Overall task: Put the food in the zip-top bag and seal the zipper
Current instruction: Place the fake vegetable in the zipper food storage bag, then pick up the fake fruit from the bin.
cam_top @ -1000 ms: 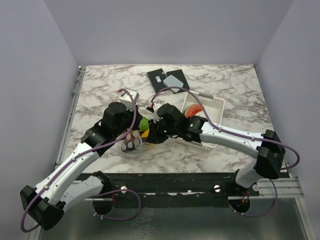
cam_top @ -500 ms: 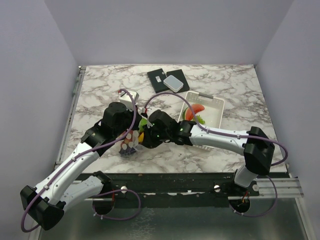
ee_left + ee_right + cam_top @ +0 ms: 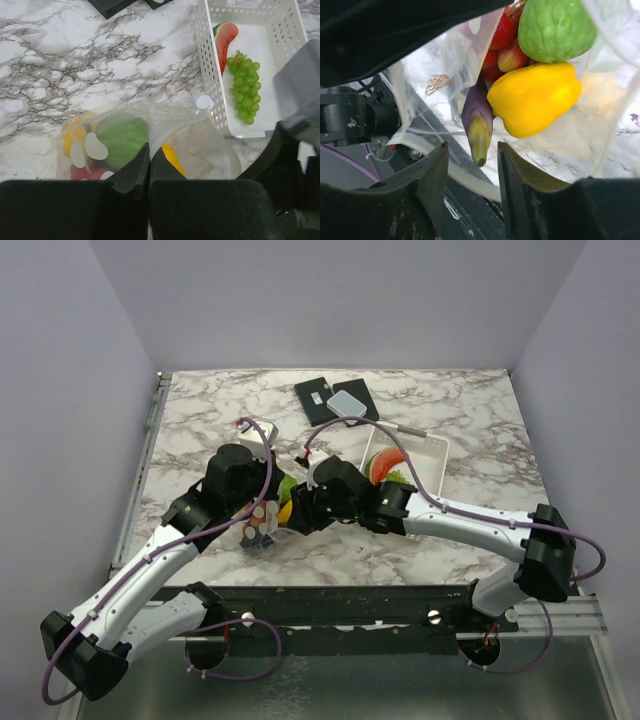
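The dotted clear zip-top bag (image 3: 262, 528) (image 3: 210, 150) hangs in front of the left arm, mouth open. My left gripper (image 3: 149, 151) (image 3: 263, 508) is shut on its rim, by the zipper strip (image 3: 173, 125). Inside lie a green fruit (image 3: 555, 27), a yellow one (image 3: 532, 97), red strawberries (image 3: 504, 46) and the purple eggplant (image 3: 477, 125). My right gripper (image 3: 472, 167) (image 3: 298, 517) is open at the bag's mouth, its fingers either side of the eggplant's stem end without touching it. A watermelon slice (image 3: 225, 40) and green grapes (image 3: 245, 85) lie in the basket.
The white perforated basket (image 3: 207, 75) (image 3: 432, 445) stands just right of the bag, close behind the right wrist. Two black pads (image 3: 335, 400) lie at the back of the marble table. A small white camera is mounted on the left wrist.
The right gripper's jaws have spread apart and let the eggplant go into the bag. The right wrist has drawn back slightly to the right. The left gripper has held still.
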Controlling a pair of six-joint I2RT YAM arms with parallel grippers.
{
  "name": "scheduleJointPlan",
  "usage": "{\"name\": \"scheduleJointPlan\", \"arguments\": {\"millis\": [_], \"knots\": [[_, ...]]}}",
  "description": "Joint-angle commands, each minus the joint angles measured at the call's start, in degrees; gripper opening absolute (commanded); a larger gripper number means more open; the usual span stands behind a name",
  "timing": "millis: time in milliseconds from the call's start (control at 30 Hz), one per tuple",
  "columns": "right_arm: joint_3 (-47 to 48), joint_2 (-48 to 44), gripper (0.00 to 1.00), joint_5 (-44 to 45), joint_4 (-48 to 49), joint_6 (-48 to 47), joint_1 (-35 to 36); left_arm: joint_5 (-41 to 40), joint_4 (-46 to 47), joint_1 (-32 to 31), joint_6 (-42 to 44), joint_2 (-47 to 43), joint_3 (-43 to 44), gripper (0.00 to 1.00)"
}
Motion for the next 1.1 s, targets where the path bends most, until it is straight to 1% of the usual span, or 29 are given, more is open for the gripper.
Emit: {"name": "scheduleJointPlan", "arguments": {"millis": [0, 233, 533, 667, 900, 1067], "knots": [[-0.6, -4.8, 0.5, 6.3, -3.2, -0.7, 0.4, 0.2, 1.9, 0.0, 0.4, -0.6, -0.3, 0.0], [-0.5, -9.9, 0.56, 14.0, -8.4, -2.4, 0.5, -0.1, 1.9, 0.0, 0.4, -0.6, -0.3, 0.0], [-0.8, -16.7, 0.67, 27.5, -16.2, -4.4, 0.2, 0.1, 1.9, 0.0, 0.4, -0.7, -0.3, 0.0], [-0.8, -18.3, 0.69, 32.2, -20.4, -4.5, -1.3, 0.0, 2.0, 0.0, 0.4, -0.8, -0.3, 0.0], [-2.5, -19.8, 0.72, 35.0, -22.8, -6.1, -6.9, -0.1, 2.0, 0.0, 0.3, -0.8, -0.3, 0.0], [-5.0, -19.9, 0.77, 34.0, -21.7, -8.1, -12.5, -0.1, 1.9, 0.0, 0.4, -0.5, -0.3, 0.0]]}}
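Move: The right hand, already clear of the eggplant, is at the bag's mouth. The grapes are about 12 cm ahead of it, 25 cm to its right and 12 cm down in the white basket, with the watermelon slice 7 cm beyond them. In the bag, the eggplant is some 7 cm to the hand's left and 1 cm ahead, the yellow pepper 6 cm ahead and 2 cm left. From the left hand the grapes are roughly 6 cm ahead and 28 cm right. Already free of the eggplant, the right hand backs out of the bag's mouth and swings about 18 cm to the right and 8 cm forward towards the grapes and watermelon in the basket. It climbs some 7 cm first, then sinks about 2, turning clockwise by about 30 degrees as its fingers open wider. The left hand stays put, still pinching the bag's rim. ##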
